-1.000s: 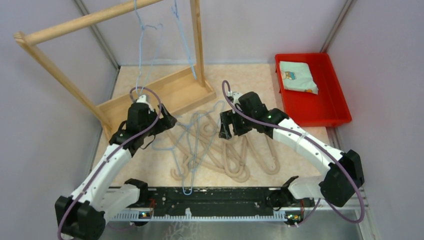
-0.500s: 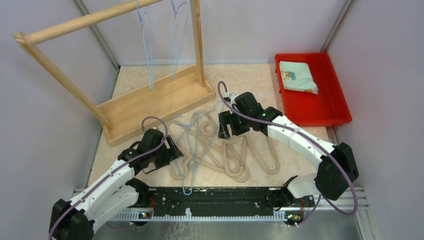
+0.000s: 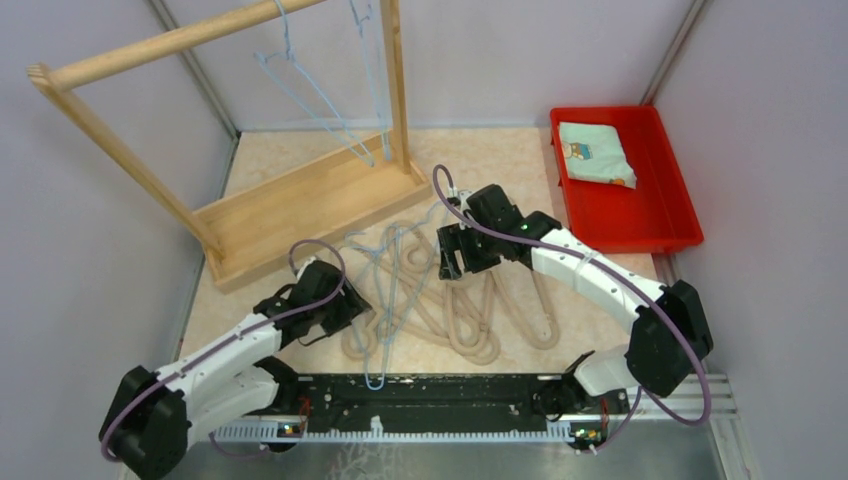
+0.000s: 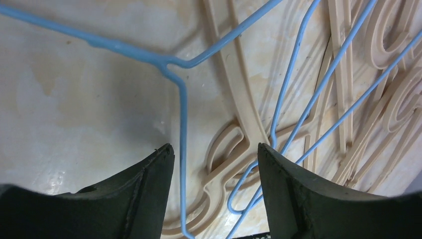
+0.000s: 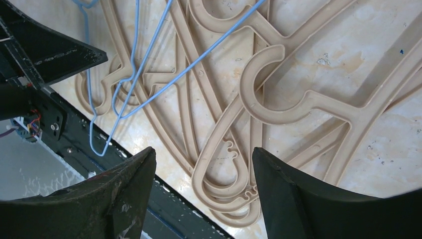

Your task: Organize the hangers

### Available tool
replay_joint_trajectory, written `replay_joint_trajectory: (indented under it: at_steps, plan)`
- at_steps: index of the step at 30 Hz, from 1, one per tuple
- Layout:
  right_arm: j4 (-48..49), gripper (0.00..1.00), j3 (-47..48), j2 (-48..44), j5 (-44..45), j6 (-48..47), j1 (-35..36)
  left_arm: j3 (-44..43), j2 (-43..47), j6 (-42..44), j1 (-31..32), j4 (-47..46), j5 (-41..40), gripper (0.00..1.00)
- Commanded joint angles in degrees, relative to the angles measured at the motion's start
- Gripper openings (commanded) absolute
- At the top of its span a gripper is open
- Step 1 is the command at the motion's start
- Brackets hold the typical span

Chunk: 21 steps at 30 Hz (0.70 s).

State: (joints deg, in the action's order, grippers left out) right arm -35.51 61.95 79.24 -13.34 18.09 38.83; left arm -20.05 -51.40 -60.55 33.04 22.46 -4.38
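A tangled pile of hangers lies mid-table: thick beige ones and thin light-blue wire ones. Two more blue wire hangers hang from the wooden rack's rail. My left gripper is low over the pile's left side and open. In the left wrist view, a blue wire runs between the jaws of the left gripper without touching them, over a beige hanger. My right gripper hovers open above the pile's upper right. The right gripper has beige hangers below it.
The wooden rack stands at the back left on its base. A red tray at the back right holds a folded cloth. A black rail runs along the near edge, with the rounded end of one blue hanger overhanging it.
My left arm has pulled back from the rack's base to the pile's near left, its jaws narrowing somewhat. The hung blue hangers are swinging. The right arm has barely moved.
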Motion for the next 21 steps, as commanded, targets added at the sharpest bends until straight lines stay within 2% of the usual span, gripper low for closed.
replay_joint_trajectory:
  at_steps: [1,6,13,16,18,19,21]
  plan:
    - [0.8,0.71,1.2,-2.2,0.2,-0.5,-0.2,-2.6,-7.1,-2.4,2.1,-0.2,-6.5,0.68]
    - [1.1,0.71,0.9,-2.6,-0.3,-0.4,-0.2,-4.2,-12.9,-3.6,4.1,-0.9,-8.7,0.6]
    - [1.4,0.71,-0.6,-3.4,-0.5,-0.5,-0.2,-4.4,-15.8,-4.0,4.9,0.1,-11.0,0.29]
    - [1.5,0.71,-0.6,-3.3,-0.3,-0.9,-0.2,-5.1,-14.9,-3.8,5.0,2.2,-12.4,0.23]
    - [1.8,0.71,-0.4,-3.0,-0.4,-1.2,-0.3,-5.8,-13.9,-3.7,5.0,4.2,-13.3,0.11]
    - [1.8,0.71,-0.3,-2.9,-0.4,-1.2,-0.3,-6.5,-13.4,-3.6,5.0,5.5,-13.6,0.0]
    - [2.0,0.71,0.0,-2.6,-0.5,-1.4,-0.4,-8.5,-12.6,-2.6,5.0,8.7,-14.4,0.0]
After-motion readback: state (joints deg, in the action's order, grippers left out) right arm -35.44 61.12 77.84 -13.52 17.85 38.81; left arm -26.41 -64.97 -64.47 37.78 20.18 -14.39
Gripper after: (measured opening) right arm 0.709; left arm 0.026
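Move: The blue hanger's near shoulder wire, just below the neck, is already between the left gripper's open fingers, about 2 cm ahead, 1 cm left and 1 cm down. Its neck lies some 5 cm ahead and 1 cm left; a second blue hanger's near end is roughly 3 cm back and 5 cm right, and a tan hook is 5 cm back, 1 cm right. From the right hand, the wire is about 19 cm left, 8 cm back and 12 cm down. Ease the left gripper about 2.5 cm forward and a touch right along the near shoulder wire towards the blue hanger's neck, sinking some 1 cm close over the table, with a slight roll of under 10 degrees. From partly open, shut the fingers almost fully and pinch the wire just below the neck. ##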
